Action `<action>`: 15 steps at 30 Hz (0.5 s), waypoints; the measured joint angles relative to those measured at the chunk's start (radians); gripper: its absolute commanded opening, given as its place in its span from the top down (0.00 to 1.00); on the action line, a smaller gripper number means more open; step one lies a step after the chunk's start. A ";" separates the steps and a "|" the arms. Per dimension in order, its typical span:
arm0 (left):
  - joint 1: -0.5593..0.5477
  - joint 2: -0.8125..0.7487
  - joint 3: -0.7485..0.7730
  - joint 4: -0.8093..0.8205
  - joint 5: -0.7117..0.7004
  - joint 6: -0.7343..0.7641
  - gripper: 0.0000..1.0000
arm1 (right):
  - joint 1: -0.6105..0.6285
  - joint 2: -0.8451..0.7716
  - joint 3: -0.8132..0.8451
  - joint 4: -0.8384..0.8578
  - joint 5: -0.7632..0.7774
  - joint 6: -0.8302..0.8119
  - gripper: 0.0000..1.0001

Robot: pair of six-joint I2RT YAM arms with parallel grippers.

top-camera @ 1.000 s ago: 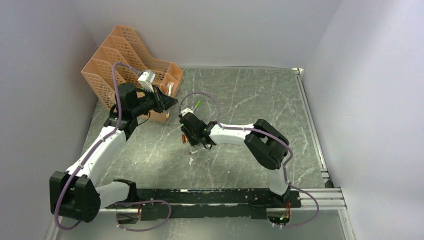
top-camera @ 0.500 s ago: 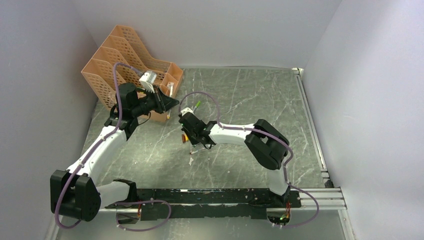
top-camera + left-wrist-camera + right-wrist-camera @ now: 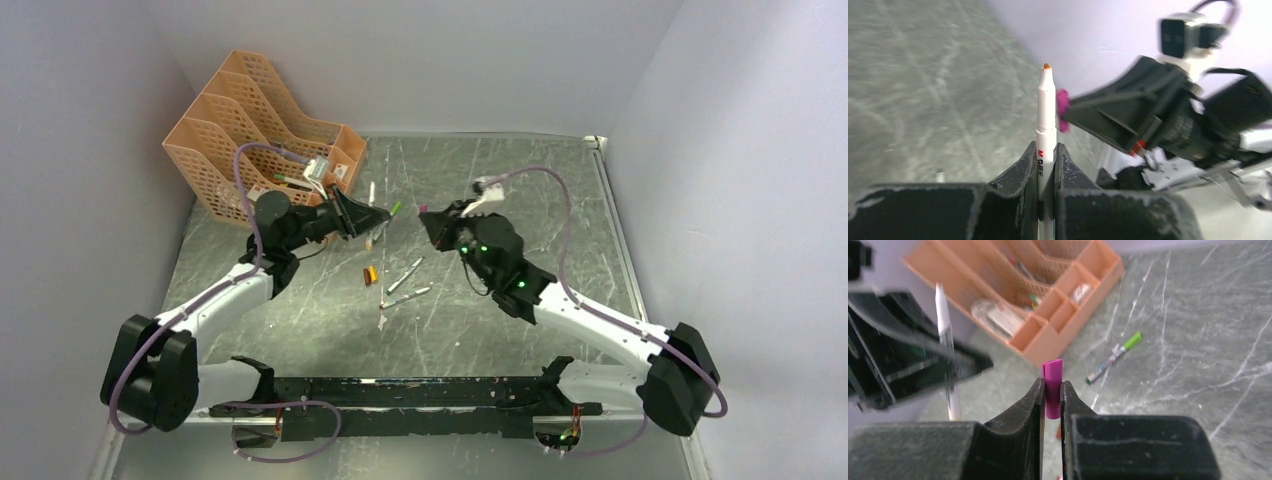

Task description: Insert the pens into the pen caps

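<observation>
My left gripper (image 3: 1046,150) is shut on a white pen (image 3: 1046,112) whose orange tip points out to the side of the jaws. My right gripper (image 3: 1052,389) is shut on a magenta pen cap (image 3: 1052,382), half of it sticking out past the fingertips. In the top view the left gripper (image 3: 383,214) and the right gripper (image 3: 426,217) face each other above the table's middle, a short gap apart. The cap (image 3: 1063,102) sits just right of the pen's tip. Two more pens (image 3: 405,273) (image 3: 410,295) and an orange cap (image 3: 371,275) lie on the table.
An orange mesh organizer (image 3: 255,120) stands at the back left, close behind the left arm. A green-ended pen (image 3: 1113,357) lies on the marble table (image 3: 520,190) below the grippers. A white pen (image 3: 372,192) is held near the organizer. Walls close in the left, back and right sides.
The right gripper closed on the magenta cap low over the table's middle, then rose and swung right. The left arm brought its pen from beside the organizer toward the centre.
</observation>
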 measured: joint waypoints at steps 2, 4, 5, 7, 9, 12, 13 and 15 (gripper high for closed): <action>-0.066 0.032 -0.008 0.095 -0.010 -0.060 0.93 | -0.059 -0.066 -0.102 0.130 -0.027 0.078 1.00; -0.121 0.071 -0.008 0.176 -0.016 -0.108 0.93 | -0.109 -0.085 -0.158 0.214 -0.055 0.141 1.00; -0.135 0.095 -0.008 0.218 -0.018 -0.132 0.93 | -0.134 -0.091 -0.181 0.254 -0.074 0.169 1.00; -0.189 0.140 -0.006 0.286 -0.024 -0.179 0.93 | -0.172 -0.104 -0.212 0.317 -0.094 0.216 1.00; -0.219 0.182 -0.005 0.347 -0.032 -0.228 0.93 | -0.195 -0.123 -0.225 0.370 -0.100 0.247 1.00; -0.252 0.235 -0.005 0.455 -0.051 -0.307 0.93 | -0.208 -0.148 -0.226 0.447 -0.100 0.274 1.00; -0.258 0.252 -0.005 0.494 -0.055 -0.333 0.93 | -0.210 -0.154 -0.226 0.475 -0.101 0.280 1.00; -0.269 0.286 -0.001 0.560 -0.061 -0.376 0.93 | -0.217 -0.154 -0.225 0.513 -0.104 0.287 1.00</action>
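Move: Off to the left hand's right, about 11 cm away and nearly level, is the magenta cap in the right fingers; from the right hand, the pen's raised tip lies some 11 cm left, 5 cm ahead and 6 cm above. On the table about 24 cm below the right hand, the green-capped pen lies roughly 16 cm ahead and 9 cm left, a white pen 3 cm left and level fore-and-aft, the orange cap some 12 cm left and likewise level. Sweeping first to the right, then mostly up, the right hand carries the magenta cap about 8 cm higher and 6 to 7 cm right, rolling some 30 degrees with its left side rising. The left hand follows about 9 cm right and 4 cm back, still gripping the upright-tilted pen, turning clockwise and rolling left side down, bringing the pen tip nearer the cap. Both grips stay shut. ##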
